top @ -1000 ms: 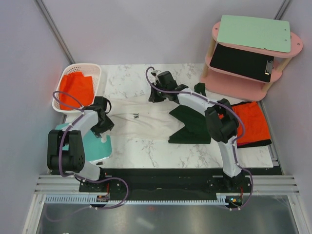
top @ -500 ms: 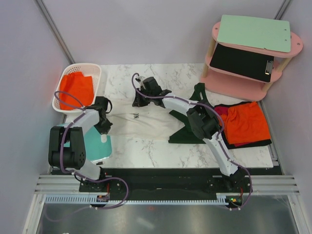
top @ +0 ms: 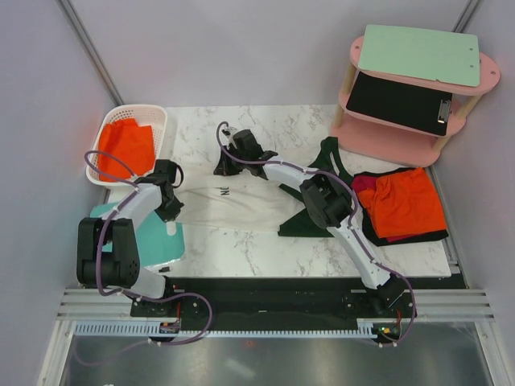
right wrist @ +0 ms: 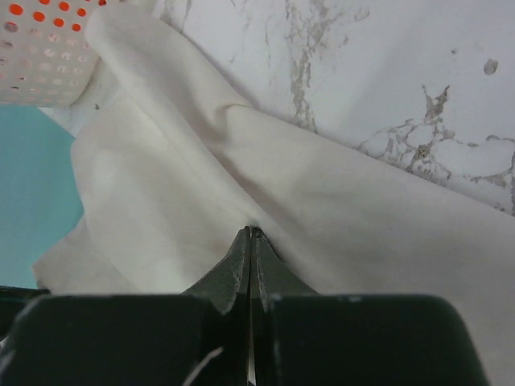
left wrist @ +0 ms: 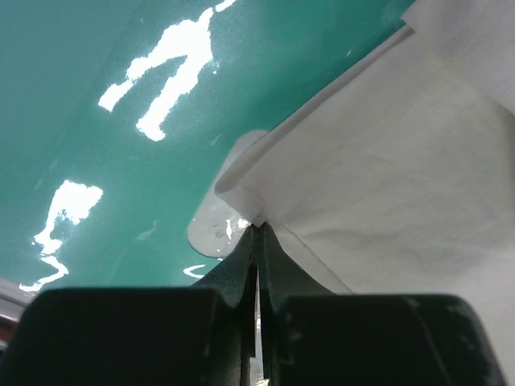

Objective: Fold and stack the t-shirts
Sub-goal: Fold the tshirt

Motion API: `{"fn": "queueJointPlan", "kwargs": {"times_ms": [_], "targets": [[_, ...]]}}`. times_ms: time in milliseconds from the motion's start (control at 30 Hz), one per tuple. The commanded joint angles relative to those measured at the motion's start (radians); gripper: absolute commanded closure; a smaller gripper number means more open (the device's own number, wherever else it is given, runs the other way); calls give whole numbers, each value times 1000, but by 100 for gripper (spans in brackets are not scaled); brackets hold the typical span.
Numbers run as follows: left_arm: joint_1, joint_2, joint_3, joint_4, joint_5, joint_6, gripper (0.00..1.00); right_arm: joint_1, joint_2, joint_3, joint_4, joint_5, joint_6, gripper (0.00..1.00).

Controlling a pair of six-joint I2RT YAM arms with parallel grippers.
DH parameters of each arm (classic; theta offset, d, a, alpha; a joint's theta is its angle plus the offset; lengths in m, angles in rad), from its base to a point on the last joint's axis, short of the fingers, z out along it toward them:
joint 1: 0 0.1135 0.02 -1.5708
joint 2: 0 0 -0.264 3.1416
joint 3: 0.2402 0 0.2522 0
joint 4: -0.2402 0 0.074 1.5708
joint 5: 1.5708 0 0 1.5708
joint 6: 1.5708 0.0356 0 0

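The cream-white t-shirt (top: 233,203) with small dark lettering lies spread across the middle of the marble table. My left gripper (top: 170,211) is shut on its left edge; the left wrist view shows the jaws (left wrist: 257,227) pinching the white hem (left wrist: 386,161) above a teal board (left wrist: 121,161). My right gripper (top: 223,166) is shut on the shirt's far left edge; in the right wrist view the jaws (right wrist: 254,232) pinch a fold of the cream cloth (right wrist: 201,177). The dark green t-shirt (top: 315,207) lies crumpled to the right, partly under the right arm.
A white basket (top: 153,117) with orange cloth stands at the far left. The teal board (top: 157,240) lies near left. Orange cloth (top: 406,201) on a dark pile lies right. A pink two-tier shelf (top: 406,121) stands at the far right.
My right gripper has moved left along the far edge of the white shirt, from above the green shirt to the shirt's far left part. The left gripper has barely moved.
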Motion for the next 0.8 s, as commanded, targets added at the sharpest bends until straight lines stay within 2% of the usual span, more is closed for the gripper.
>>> {"fn": "queueJointPlan", "kwargs": {"times_ms": [0, 233, 433, 767], "targets": [[5, -41, -27, -36, -39, -46, 98, -9, 26, 38, 19, -12, 30, 100], [5, -116, -50, -71, 27, -63, 98, -34, 33, 20, 21, -20, 44, 100], [5, -192, -47, -184, 46, -89, 98, -44, 30, 8, 25, -19, 45, 100], [-15, -364, -142, -272, 112, -155, 98, -54, 31, -14, 44, -38, 54, 100]]}}
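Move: The left fingers already hold the t-shirt's near-left corner; it is being taken to the teal board's right edge, about 7 cm back, 1 cm right and 2 cm down. The board's middle lies some 10 cm left and 6 cm back of this hand, the shirt's print about 15 cm right and 9 cm ahead. From the shut right fingers, the shirt's far fold lies straight below, about 1 cm down; the basket is roughly 28 cm left and 9 cm ahead. Left keeps its pinch and draws the corner back about 7 cm, rising slightly; right presses the far fold down. ##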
